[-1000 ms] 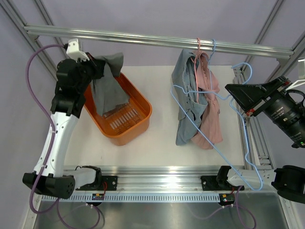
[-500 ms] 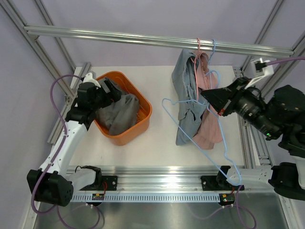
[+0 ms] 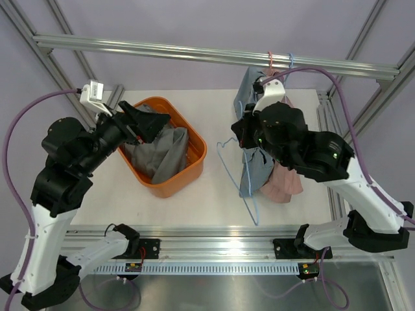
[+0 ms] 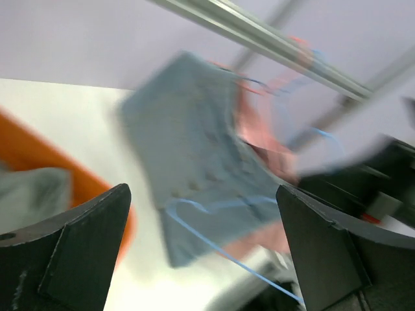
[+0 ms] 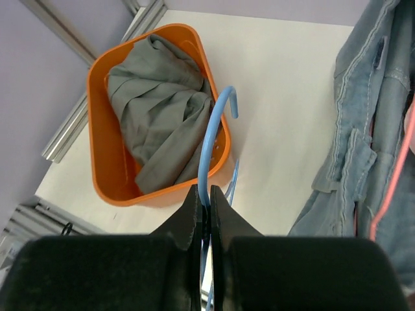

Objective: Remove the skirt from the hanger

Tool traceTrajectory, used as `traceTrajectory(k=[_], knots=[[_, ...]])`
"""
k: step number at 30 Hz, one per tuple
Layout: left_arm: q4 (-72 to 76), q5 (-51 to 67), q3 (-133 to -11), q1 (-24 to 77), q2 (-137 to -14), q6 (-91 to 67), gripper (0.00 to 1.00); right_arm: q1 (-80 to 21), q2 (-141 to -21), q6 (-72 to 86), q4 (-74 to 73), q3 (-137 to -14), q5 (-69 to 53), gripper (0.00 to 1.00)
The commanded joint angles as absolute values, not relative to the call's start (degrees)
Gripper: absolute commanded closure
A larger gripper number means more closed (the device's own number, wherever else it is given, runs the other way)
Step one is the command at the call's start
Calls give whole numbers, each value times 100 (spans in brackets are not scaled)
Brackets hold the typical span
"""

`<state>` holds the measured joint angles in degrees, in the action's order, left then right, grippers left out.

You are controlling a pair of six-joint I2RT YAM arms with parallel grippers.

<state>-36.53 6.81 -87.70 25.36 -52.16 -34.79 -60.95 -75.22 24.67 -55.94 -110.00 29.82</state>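
The grey skirt point(image 3: 159, 152) lies crumpled in the orange basket point(image 3: 201, 150); it also shows in the right wrist view point(image 5: 155, 110). The bare light-blue wire hanger point(image 3: 237, 178) hangs from my right gripper point(image 3: 242, 133), in front of the hanging clothes. In the right wrist view the jaws point(image 5: 206, 204) are shut on the hanger's wire just below its hook point(image 5: 217, 123). My left gripper point(image 3: 148, 123) is open and empty above the basket's far side. In the blurred left wrist view its fingers point(image 4: 71, 253) stand wide apart, with the hanger point(image 4: 214, 240) far beyond them.
A denim garment point(image 3: 249, 103) and a pink garment point(image 3: 285, 178) hang on hangers from the metal rail point(image 3: 194, 55) at the back right, right beside my right arm. The frame's uprights stand at the table's left and right edges.
The skirt has dropped from my left gripper into the basket, and the gripper has opened and pulled back. My right arm has swung left with the blue hanger, in front of the hanging clothes.
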Motion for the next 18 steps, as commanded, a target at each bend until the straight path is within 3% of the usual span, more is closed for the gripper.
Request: traceTrajectory(k=[1, 7, 18], knots=[[-3824, 1423, -8886, 3242, -5528, -3936, 2, -6064, -7716, 2259, -5089, -11144, 3690, 100], [-3595, 1073, -8816, 4148, -5660, -4078, 3, -6047, -8007, 1093, -3852, -10891, 3849, 100], [-3366, 264, -7718, 4228, -4923, -3964, 1, -5195, -8385, 282, -2569, -10829, 3375, 100]])
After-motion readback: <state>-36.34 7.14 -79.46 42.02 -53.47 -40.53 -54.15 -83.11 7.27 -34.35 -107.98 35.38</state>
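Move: The right hand holds the empty blue hanger by the base of its hook. The free stretch of rail ahead of it lies some 21 cm farther out and about 7 cm above, level sideways. Red hanger's hook sits on the rail about 8 cm right of that stretch; the denim skirt hangs some 18 cm ahead of the hand, 6 cm right and 18 cm lower. From the empty left hand that rail stretch is about 20 cm ahead, 26 cm right and slightly above. Keeping its pinch below the hook, the right hand carries the empty hanger forward about 9 cm towards the rail, dipping and drifting left a little at first, then climbing slightly and easing back right while the fingers tip up some 15 degrees and swing a little clockwise. The left hand, still wide open and holding nothing, first swings right and back over the basket, then sinks, ending about 8 cm farther right and 6 cm lower, its fingers turned clockwise and tipped slightly down. ##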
